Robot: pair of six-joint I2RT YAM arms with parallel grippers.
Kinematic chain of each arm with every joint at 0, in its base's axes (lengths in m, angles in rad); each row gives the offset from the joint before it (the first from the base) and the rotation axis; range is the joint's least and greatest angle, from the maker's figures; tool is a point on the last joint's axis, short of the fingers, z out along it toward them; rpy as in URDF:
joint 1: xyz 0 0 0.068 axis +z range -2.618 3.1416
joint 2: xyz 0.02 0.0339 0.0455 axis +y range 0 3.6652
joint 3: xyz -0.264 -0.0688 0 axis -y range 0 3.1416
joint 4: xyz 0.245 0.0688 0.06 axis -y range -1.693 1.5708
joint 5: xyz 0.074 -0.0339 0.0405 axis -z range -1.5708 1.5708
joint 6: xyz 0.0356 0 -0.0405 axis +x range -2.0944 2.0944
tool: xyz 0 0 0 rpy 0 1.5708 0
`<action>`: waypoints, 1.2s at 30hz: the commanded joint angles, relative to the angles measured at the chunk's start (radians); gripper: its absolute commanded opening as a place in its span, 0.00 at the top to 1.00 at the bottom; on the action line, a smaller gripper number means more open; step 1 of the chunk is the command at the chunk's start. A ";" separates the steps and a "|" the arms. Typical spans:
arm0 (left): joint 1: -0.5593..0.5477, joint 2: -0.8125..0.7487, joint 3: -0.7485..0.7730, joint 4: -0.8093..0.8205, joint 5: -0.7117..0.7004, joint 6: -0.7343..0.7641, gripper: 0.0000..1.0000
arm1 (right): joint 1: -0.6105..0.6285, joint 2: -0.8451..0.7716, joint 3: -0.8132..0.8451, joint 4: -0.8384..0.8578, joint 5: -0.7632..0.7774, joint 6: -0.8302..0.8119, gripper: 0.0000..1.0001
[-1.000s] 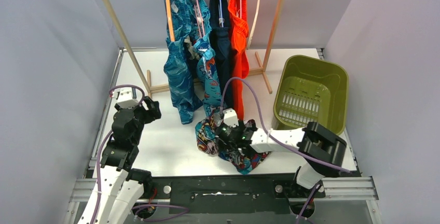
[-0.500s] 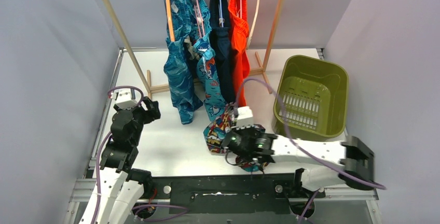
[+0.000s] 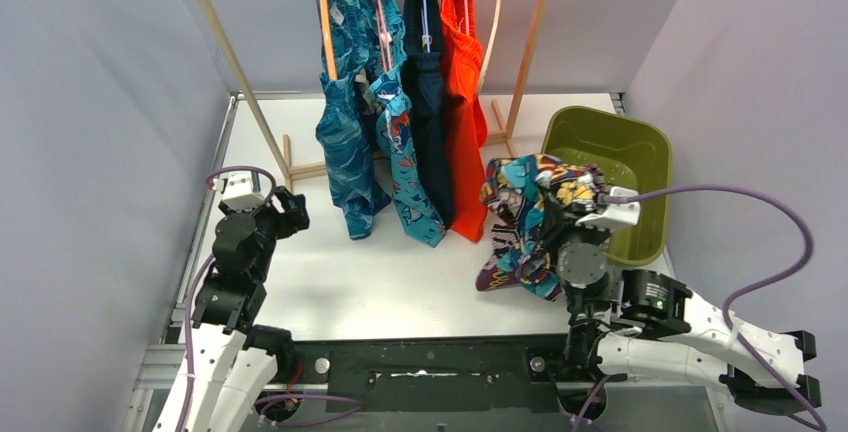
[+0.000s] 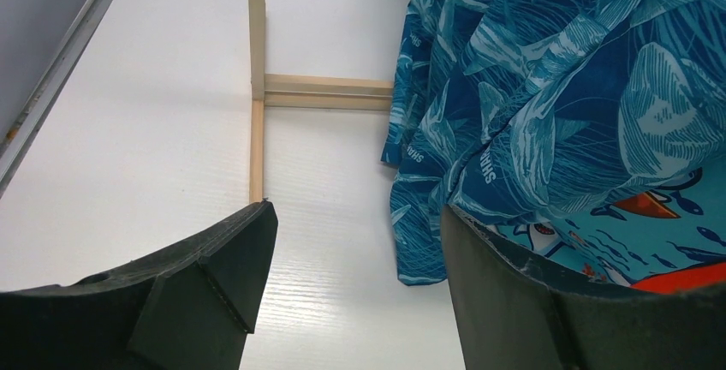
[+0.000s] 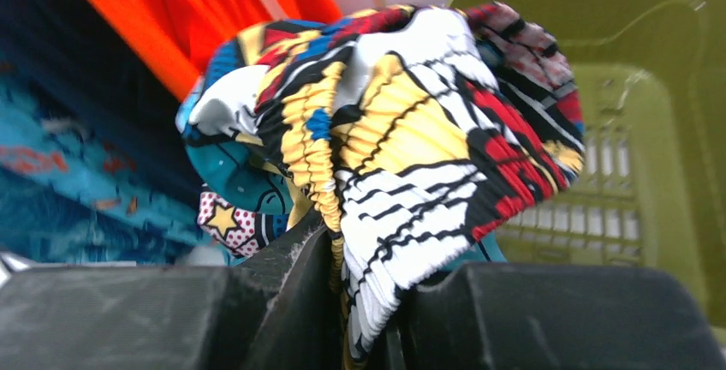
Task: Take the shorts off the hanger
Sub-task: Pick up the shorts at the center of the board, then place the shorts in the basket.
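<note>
My right gripper (image 3: 556,224) is shut on the multicolour patterned shorts (image 3: 528,214), held bunched in the air just left of the green basket. In the right wrist view the elastic waistband of that pair (image 5: 385,122) is pinched between the fingers of my right gripper (image 5: 368,259). On hangers (image 3: 326,22) on the rail hang a teal leaf-print pair (image 3: 345,152), a turquoise cartoon-print pair (image 3: 405,162), a navy pair (image 3: 428,92) and an orange-red pair (image 3: 463,102). My left gripper (image 3: 290,214) stands open at the left. The left wrist view has nothing between the fingers of that left gripper (image 4: 355,211), and the leaf-print pair (image 4: 548,87) hangs ahead to the right.
An olive-green basket (image 3: 640,152) stands at the back right; its slotted wall (image 5: 668,87) fills the right of the right wrist view. The wooden rack (image 3: 235,62) has feet on the table (image 4: 257,122). Grey walls close in both sides.
The right gripper closed on the multicolour shorts near the table's front centre and swung them up and to the right, beside the basket. The left arm has not moved.
</note>
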 commanded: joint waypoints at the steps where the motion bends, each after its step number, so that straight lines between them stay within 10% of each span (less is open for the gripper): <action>1: 0.008 -0.003 0.006 0.068 0.017 -0.009 0.31 | -0.001 0.010 0.116 0.204 0.240 -0.296 1.00; 11: 0.008 0.004 0.007 0.070 0.020 -0.009 0.31 | -0.213 0.086 0.212 0.816 0.122 -1.006 1.00; 16: 0.011 0.011 0.009 0.071 0.021 -0.009 0.31 | -0.509 0.316 0.406 0.468 -0.084 -0.840 1.00; 21: 0.011 0.015 0.008 0.068 0.020 -0.009 0.31 | -1.021 0.539 0.638 0.202 -0.685 -0.567 1.00; 27: 0.021 0.020 0.008 0.065 0.010 -0.007 0.31 | -1.156 0.697 0.776 0.148 -0.812 -0.544 1.00; 36: 0.026 0.003 0.006 0.039 -0.018 -0.006 0.30 | -1.383 0.687 0.350 0.289 -0.962 -0.367 0.97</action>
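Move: The patterned shorts already hang from my closed right hand. From that hand the green basket's middle lies about 12 cm ahead, 17 cm to the right and some 21 cm below. The orange shorts on the rack are roughly 18 cm ahead and 12 cm left, at about my height; the rack's right foot is some 26 cm straight ahead and 28 cm down. From my left hand the basket is about 65 cm right, 4 cm ahead and 15 cm lower. Keeping the patterned shorts pinched, I lift my right hand about 17 cm while swinging right and turning it clockwise, fingers tipping up. Then I sweep it forward, some 20 cm in all, over the green basket, still drifting right, and bring it quickly back down to its starting height as the fingers tip downward. ##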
